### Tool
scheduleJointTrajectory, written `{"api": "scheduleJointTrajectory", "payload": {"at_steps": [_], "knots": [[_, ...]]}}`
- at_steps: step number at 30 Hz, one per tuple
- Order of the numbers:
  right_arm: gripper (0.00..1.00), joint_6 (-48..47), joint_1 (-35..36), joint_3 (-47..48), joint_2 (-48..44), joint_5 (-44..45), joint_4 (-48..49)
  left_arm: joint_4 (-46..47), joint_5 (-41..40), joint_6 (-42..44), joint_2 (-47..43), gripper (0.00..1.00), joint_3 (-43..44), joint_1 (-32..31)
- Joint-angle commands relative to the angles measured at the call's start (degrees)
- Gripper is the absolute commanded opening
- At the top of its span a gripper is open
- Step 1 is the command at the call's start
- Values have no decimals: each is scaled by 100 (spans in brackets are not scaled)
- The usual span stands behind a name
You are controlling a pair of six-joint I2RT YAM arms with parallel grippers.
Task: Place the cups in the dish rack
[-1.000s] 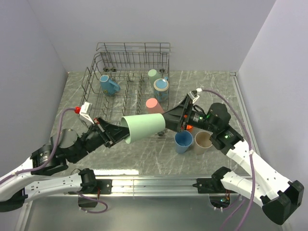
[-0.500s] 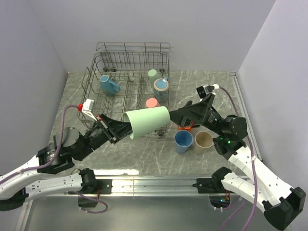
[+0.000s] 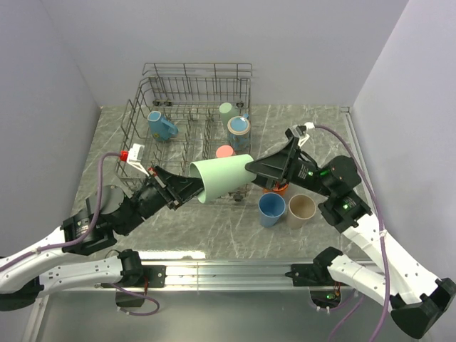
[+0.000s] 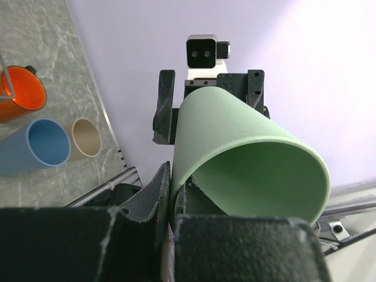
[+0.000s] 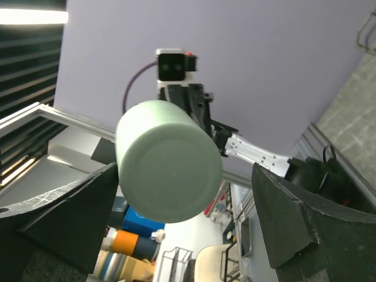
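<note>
My left gripper [image 3: 194, 184] is shut on the rim of a pale green cup [image 3: 222, 178] and holds it on its side in the air, just in front of the dish rack [image 3: 142, 114]. In the left wrist view the cup [image 4: 247, 158] has its wall pinched between my fingers. My right gripper [image 3: 251, 169] is open at the cup's base. In the right wrist view the base [image 5: 169, 170] sits between the spread fingers [image 5: 64, 205], apart from them. A blue mug [image 3: 161, 126], a green cup [image 3: 226, 109], a blue cup [image 3: 239, 130] and a pink cup [image 3: 225, 151] are in the rack.
On the table right of the rack stand an orange cup [image 3: 276, 189], partly hidden by my right arm, a blue cup [image 3: 271, 209] and a beige cup [image 3: 301, 209]. They also show in the left wrist view [image 4: 35, 145]. Walls close in on both sides.
My left gripper has carried the green cup up and to the right, toward the rack's front. My right arm drew back, then came in again at the cup's base with its jaws open.
</note>
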Motion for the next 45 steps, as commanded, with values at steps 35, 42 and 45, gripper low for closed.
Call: {"api": "scheduleJointTrajectory", "payload": {"at_steps": [35,42,45], "knots": [[20,641,8,212,421,173,1482,-740,-79,27,687,61,617,400],[0,-1325,-343,2039,1263,-39,-1327,-4281,-1335,-596,1021,95,2048,409],[0,-2372,-352,3112,1842,268,-2700,-5494,-1556,-929,1197,96,2383,409]]}}
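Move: The left hand holds the light green cup by its rim; the cup's middle is about 5 cm to its right, 2 ahead and 2 higher, and the open right gripper is some 10 cm to its right and 2 ahead. From the right hand, the green cup's middle lies about 6 cm left, level fore and aft and 1 cm higher. Well below (roughly 37 cm), the blue cup is 9 cm ahead and 13 right, the orange cup 20 ahead and 16 right. The left hand pushes the green cup about 3.5 cm to the right, base first, between the right hand's waiting fingers, which close around the base end. Then the left fingers open wide off the rim and back away some 7 cm left and a little down, tilting about 30 degrees, while the right keeps its grip and carries the cup some 5 cm forward and 4 cm up. ##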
